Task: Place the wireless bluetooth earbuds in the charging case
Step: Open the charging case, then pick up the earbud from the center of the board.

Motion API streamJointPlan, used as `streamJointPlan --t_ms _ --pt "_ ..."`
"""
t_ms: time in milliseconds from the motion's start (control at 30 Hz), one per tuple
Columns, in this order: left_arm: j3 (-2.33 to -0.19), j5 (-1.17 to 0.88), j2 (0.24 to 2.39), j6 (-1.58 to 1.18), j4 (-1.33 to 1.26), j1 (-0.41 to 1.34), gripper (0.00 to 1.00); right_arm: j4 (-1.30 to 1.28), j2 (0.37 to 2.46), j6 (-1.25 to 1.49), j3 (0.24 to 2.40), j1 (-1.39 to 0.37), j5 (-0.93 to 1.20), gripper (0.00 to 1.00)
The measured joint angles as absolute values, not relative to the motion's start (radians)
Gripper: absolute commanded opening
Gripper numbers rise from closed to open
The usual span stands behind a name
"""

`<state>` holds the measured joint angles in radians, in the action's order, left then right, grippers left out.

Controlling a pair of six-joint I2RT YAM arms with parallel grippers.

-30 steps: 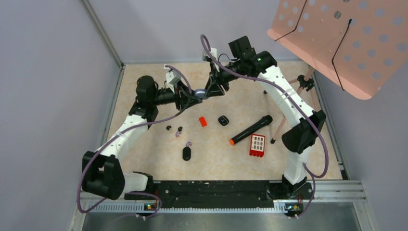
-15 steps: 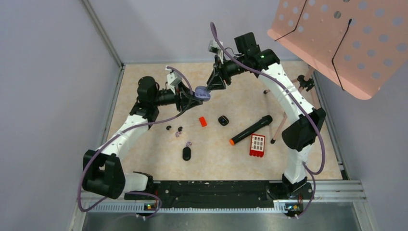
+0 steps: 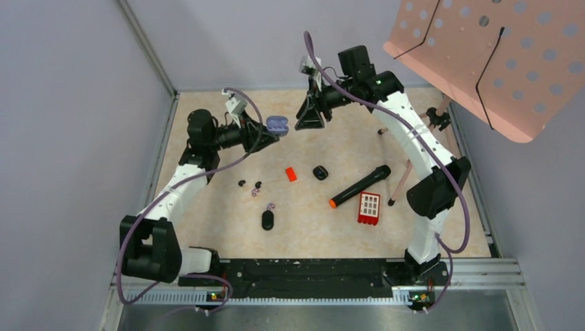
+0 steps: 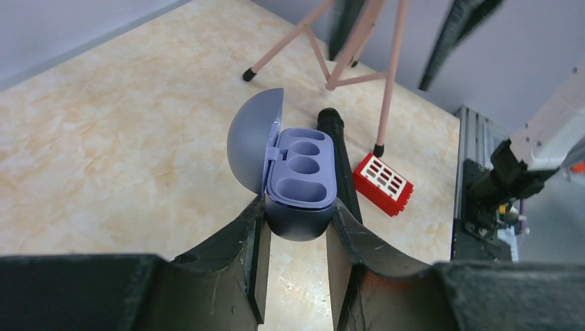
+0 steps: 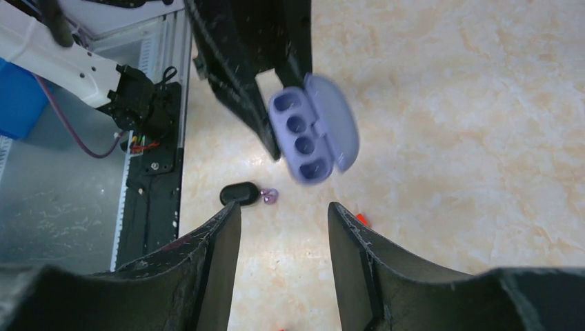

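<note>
The charging case (image 3: 276, 124) is lavender inside and dark blue outside, with its lid swung open. My left gripper (image 3: 266, 131) is shut on the case's lower half (image 4: 301, 207), and its empty sockets (image 4: 303, 162) face up. My left gripper (image 4: 296, 215) holds it above the table. My right gripper (image 3: 310, 118) hangs open to the right of the case, apart from it. In the right wrist view the case (image 5: 314, 134) shows beyond my open right gripper (image 5: 283, 210). Two black earbuds (image 3: 242, 183) (image 3: 258, 185) lie on the table, with small purple pieces (image 3: 254, 193) (image 3: 270, 205) nearby.
A black oval pod (image 3: 268, 220), a small red block (image 3: 291, 174), a black case-like lump (image 3: 320, 172), a black marker with an orange tip (image 3: 359, 186) and a red grid block (image 3: 369, 207) lie mid-table. A pink perforated board on a stand (image 3: 497, 48) overhangs the back right.
The case's lid has come open. My right gripper has let go, widened and barely moved. My left gripper has carried the case to the left.
</note>
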<state>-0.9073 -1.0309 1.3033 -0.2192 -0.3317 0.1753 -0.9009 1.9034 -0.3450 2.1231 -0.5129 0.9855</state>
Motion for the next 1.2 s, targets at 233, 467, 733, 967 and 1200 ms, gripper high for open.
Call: streamJointPlan --t_ms 233,467,733,967,1200 --pt "-0.898 -1.01 1.314 -0.37 -0.391 0.044 0.0 -0.841 1.829 -0.395 1.953 -0.513 0.916 0.34" --pt "-0.85 -0.949 1.246 -0.404 -0.348 -0.051 0.0 -0.757 1.822 -0.458 1.731 -0.544 0.825 0.29" --pt "-0.812 -0.846 1.167 -0.421 -0.281 -0.129 0.0 -0.7 1.895 -0.624 1.737 -0.735 0.796 0.23" --pt "-0.796 -0.775 1.166 -0.456 -0.225 -0.213 0.0 -0.703 2.155 -0.693 1.835 -0.81 0.786 0.21" --pt "-0.791 -0.76 1.119 -0.462 -0.147 -0.305 0.0 -0.785 2.319 -0.759 1.922 -0.862 0.765 0.22"
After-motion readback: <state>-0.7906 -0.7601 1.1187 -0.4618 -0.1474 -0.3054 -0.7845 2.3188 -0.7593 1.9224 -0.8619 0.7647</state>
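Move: Below and to the left of the right hand, the purple earbud beside the black case lies about 11 cm back, 13 cm left and some 32 cm down. The second purple earbud is about 7 cm back and 18 cm left, with a black earbud some 4 cm back and 17 cm left. The black case sits 15 cm back, 14 cm left. From the left hand, still holding the open purple charging case, the first earbud is roughly 11 cm back, 1 cm left and 27 cm down. Dropping away from the opened charging case, the right hand sinks about 28 cm while swinging some 11 cm left and 7 cm back towards the purple earbuds, its fingers tipping down, turning counter-clockwise and narrowing but staying open. The left hand keeps its grip on the case and draws it about 19 cm left and slightly forward, turning some 45 degrees counter-clockwise. ##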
